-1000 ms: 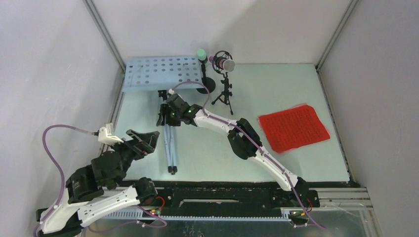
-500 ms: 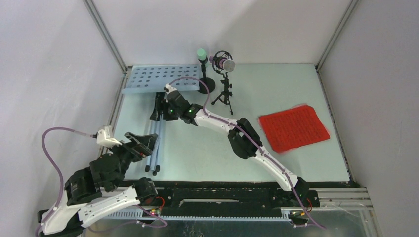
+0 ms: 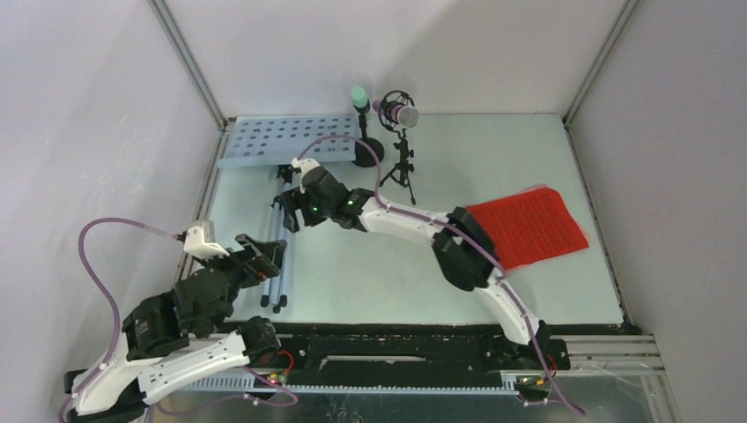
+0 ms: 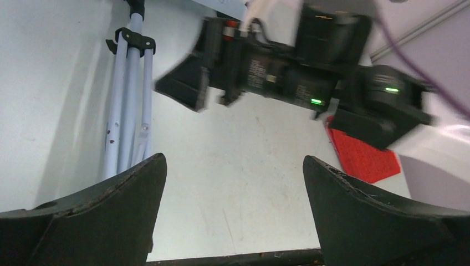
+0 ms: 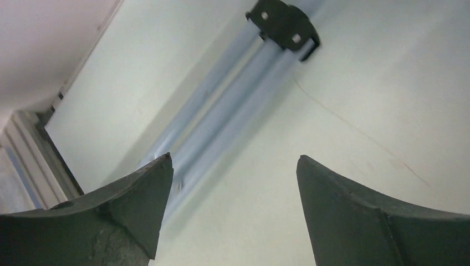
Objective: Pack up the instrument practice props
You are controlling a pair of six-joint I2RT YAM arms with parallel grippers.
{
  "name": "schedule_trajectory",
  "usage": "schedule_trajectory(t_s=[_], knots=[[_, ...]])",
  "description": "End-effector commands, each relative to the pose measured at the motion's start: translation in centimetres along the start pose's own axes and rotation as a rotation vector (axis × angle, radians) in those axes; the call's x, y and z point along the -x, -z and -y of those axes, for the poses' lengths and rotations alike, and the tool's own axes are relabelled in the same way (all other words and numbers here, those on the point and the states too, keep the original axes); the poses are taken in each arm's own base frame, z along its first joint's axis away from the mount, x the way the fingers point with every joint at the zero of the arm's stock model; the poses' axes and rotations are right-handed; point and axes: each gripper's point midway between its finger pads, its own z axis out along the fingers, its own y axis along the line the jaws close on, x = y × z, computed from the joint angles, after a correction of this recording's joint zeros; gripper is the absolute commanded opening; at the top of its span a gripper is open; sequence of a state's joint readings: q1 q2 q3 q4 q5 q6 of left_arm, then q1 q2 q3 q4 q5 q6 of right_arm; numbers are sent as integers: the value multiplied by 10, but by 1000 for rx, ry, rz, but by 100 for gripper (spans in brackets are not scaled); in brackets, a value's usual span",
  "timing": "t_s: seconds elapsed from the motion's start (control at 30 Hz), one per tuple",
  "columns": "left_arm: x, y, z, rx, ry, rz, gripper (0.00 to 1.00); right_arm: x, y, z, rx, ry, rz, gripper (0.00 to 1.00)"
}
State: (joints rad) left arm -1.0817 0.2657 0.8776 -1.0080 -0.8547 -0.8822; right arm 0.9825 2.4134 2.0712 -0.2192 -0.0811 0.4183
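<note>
The pale blue perforated music desk (image 3: 280, 139) lies at the back left, and its blue-grey tripod (image 3: 277, 264) lies flat with folded legs pointing toward me. My right gripper (image 3: 289, 214) hovers open just over the tripod's upper end; in the right wrist view (image 5: 234, 160) the tripod legs (image 5: 233, 111) run past the left finger, nothing gripped. My left gripper (image 3: 264, 254) stands open beside the tripod's lower legs (image 4: 130, 111), empty (image 4: 234, 159). A mint microphone (image 3: 358, 95) and a glittery purple microphone (image 3: 402, 113) stand on black mounts (image 3: 401, 169). The red score sheet (image 3: 533, 225) lies at the right.
Grey walls and metal frame rails (image 3: 211, 167) close in the table on the left, back and right. The black rail (image 3: 396, 339) with both arm bases runs along the near edge. The right forearm (image 3: 462, 251) reaches over the red sheet's left corner.
The right gripper opened and let go of the tripod. The stand swung left, the desk staying at the back left. The left gripper barely moved.
</note>
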Motion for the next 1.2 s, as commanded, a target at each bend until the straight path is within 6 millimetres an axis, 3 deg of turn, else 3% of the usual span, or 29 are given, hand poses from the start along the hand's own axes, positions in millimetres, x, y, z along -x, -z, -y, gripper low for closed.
schedule_trajectory(t_s=[0.0,0.07,0.33,0.5,0.7,0.87,1.17], knots=[[22,5,3,0,-37,51,100,71,91,-8,-100,150,231,89],[26,5,4,-10,-51,63,100,69,120,-8,-106,167,257,89],[28,4,5,-21,-129,73,100,-1,189,8,-178,270,221,89],[28,9,15,-110,-225,60,100,-43,221,44,-263,255,223,89],[37,11,8,-95,-298,91,100,-66,257,80,-242,108,300,91],[25,3,2,-51,-310,76,100,-55,271,101,-275,90,349,92],[-20,-24,9,26,-403,-74,100,12,279,137,-314,112,578,93]])
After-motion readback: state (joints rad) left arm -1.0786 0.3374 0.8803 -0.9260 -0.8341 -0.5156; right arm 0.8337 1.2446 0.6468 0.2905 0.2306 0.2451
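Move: The small black tripod carrying the round microphone stands about 30 cm to the right of the right hand and 15 cm ahead, its middle near hand height. From the hand, the upright microphone on its round base is some 21 cm right and 24 cm ahead, the folded stand's legs lie 5 cm left, 2 cm back and 7 cm below, and the red sheet music about 62 cm right, level with the hand and 10 cm below. The small tripod is roughly 32 cm right and 29 cm ahead of the left hand, 14 cm lower. The empty right hand swings about 29 cm to its right, away from the folded stand and towards the small tripod, first arching up some 10 cm, then sinking almost as much while drawing back, and finally easing forward and up again to hang over open table. Its fingers stay wide open while the wrist tilts up and turns clockwise, each about 20 degrees; the open left hand rolls nearly 20 degrees, its left side rising, almost in place. ##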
